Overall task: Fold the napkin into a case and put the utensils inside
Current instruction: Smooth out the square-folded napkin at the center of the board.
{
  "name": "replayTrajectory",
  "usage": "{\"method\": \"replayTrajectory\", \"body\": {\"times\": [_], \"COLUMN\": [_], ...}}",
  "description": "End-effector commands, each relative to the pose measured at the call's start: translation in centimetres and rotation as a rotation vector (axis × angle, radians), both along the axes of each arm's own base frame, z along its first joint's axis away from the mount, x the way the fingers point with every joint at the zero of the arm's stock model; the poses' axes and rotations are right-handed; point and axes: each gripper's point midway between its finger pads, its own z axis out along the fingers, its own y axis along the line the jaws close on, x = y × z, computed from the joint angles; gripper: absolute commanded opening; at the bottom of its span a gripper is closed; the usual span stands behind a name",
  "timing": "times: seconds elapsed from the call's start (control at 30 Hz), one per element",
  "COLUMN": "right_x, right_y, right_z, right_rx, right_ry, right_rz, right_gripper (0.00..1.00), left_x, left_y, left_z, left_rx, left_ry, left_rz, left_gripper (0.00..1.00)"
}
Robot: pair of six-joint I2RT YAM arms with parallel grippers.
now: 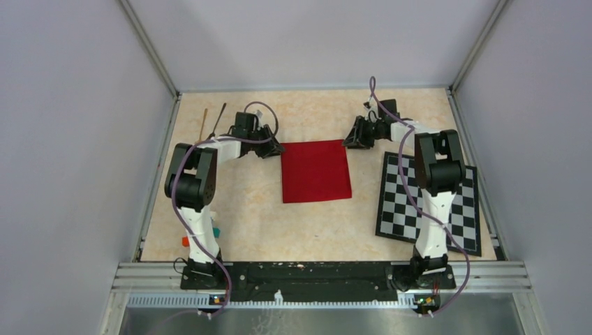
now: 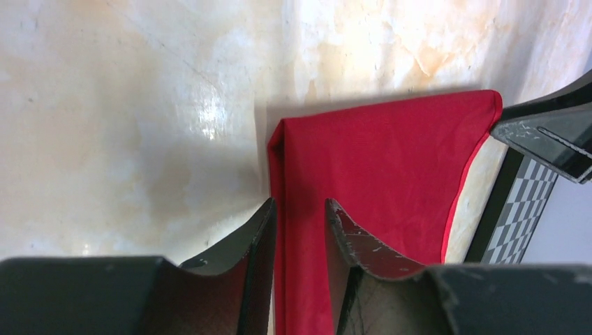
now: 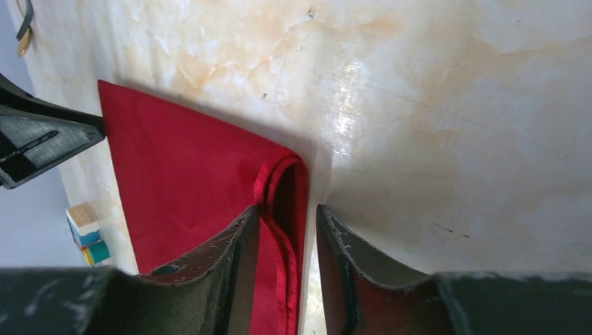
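Note:
The red napkin lies flat mid-table, apparently doubled, with layered edges at its far corners. My left gripper sits low at the far left corner. In the left wrist view its jaws straddle the napkin's left edge, still apart. At the far right corner my right gripper does the same: its jaws stand apart around the rolled hem of the napkin. Neither pair has closed on the cloth. The utensils, a gold spoon and a black spoon, lie at the far left behind the left arm.
A black-and-white chequered mat lies under the right arm, right of the napkin. Small coloured blocks sit near the left arm's base, also seen as blocks in the right wrist view. Walls enclose the table on three sides.

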Motion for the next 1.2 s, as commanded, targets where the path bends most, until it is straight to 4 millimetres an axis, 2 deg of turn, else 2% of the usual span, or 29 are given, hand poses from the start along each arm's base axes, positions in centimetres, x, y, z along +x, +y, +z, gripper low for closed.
{"method": "replayTrajectory", "body": {"times": [0.0,0.43,0.77,0.9,1.17], "right_x": [1.8,1.8,2.5,2.8,3.8], "right_y": [1.0,1.4,1.2,1.3,0.7], "right_z": [1.5,0.8,2.3,2.8,1.9], "right_rx": [0.039,0.056,0.044,0.047,0.023], "right_ry": [-0.066,-0.054,-0.080,-0.088,-0.079], "right_rz": [0.042,0.054,0.039,0.034,-0.003], "right_gripper": [0.33,0.25,0.21,0.11,0.00], "left_x": [2.4,3.9,4.8,5.1,5.8], "left_y": [-0.3,-0.4,0.0,0.1,1.1], "left_z": [1.0,0.6,1.5,1.7,1.4], "left_rx": [-0.003,0.011,0.009,0.000,-0.005], "left_ry": [-0.076,-0.088,-0.111,-0.117,-0.114], "left_rz": [-0.002,-0.001,0.008,0.008,0.027], "left_gripper": [0.35,0.29,0.18,0.14,0.05]}}
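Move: The left hand straddles the folded napkin's left edge, low over the board. The napkin's far left corner is about 4 cm ahead and 1 cm to the left; the fork lies roughly 21 cm left and 9 cm ahead. The right hand straddles the right edge, the far right corner about 3 cm ahead and 1 cm right. From there the chessboard's middle is some 23 cm right and 17 cm back. Everything is about 1 cm lower. Both grippers pinch the napkin's side edges just short of its far corners, their half-open fingers closing gradually until nearly shut on the left and fully shut on the right. Meanwhile the left hand eases about 4 cm forward and the right about 2 cm forward, drawing the cloth away from the bases; the right hand first sinks slightly, then rises a good centimetre. The wrists scarcely turn. ##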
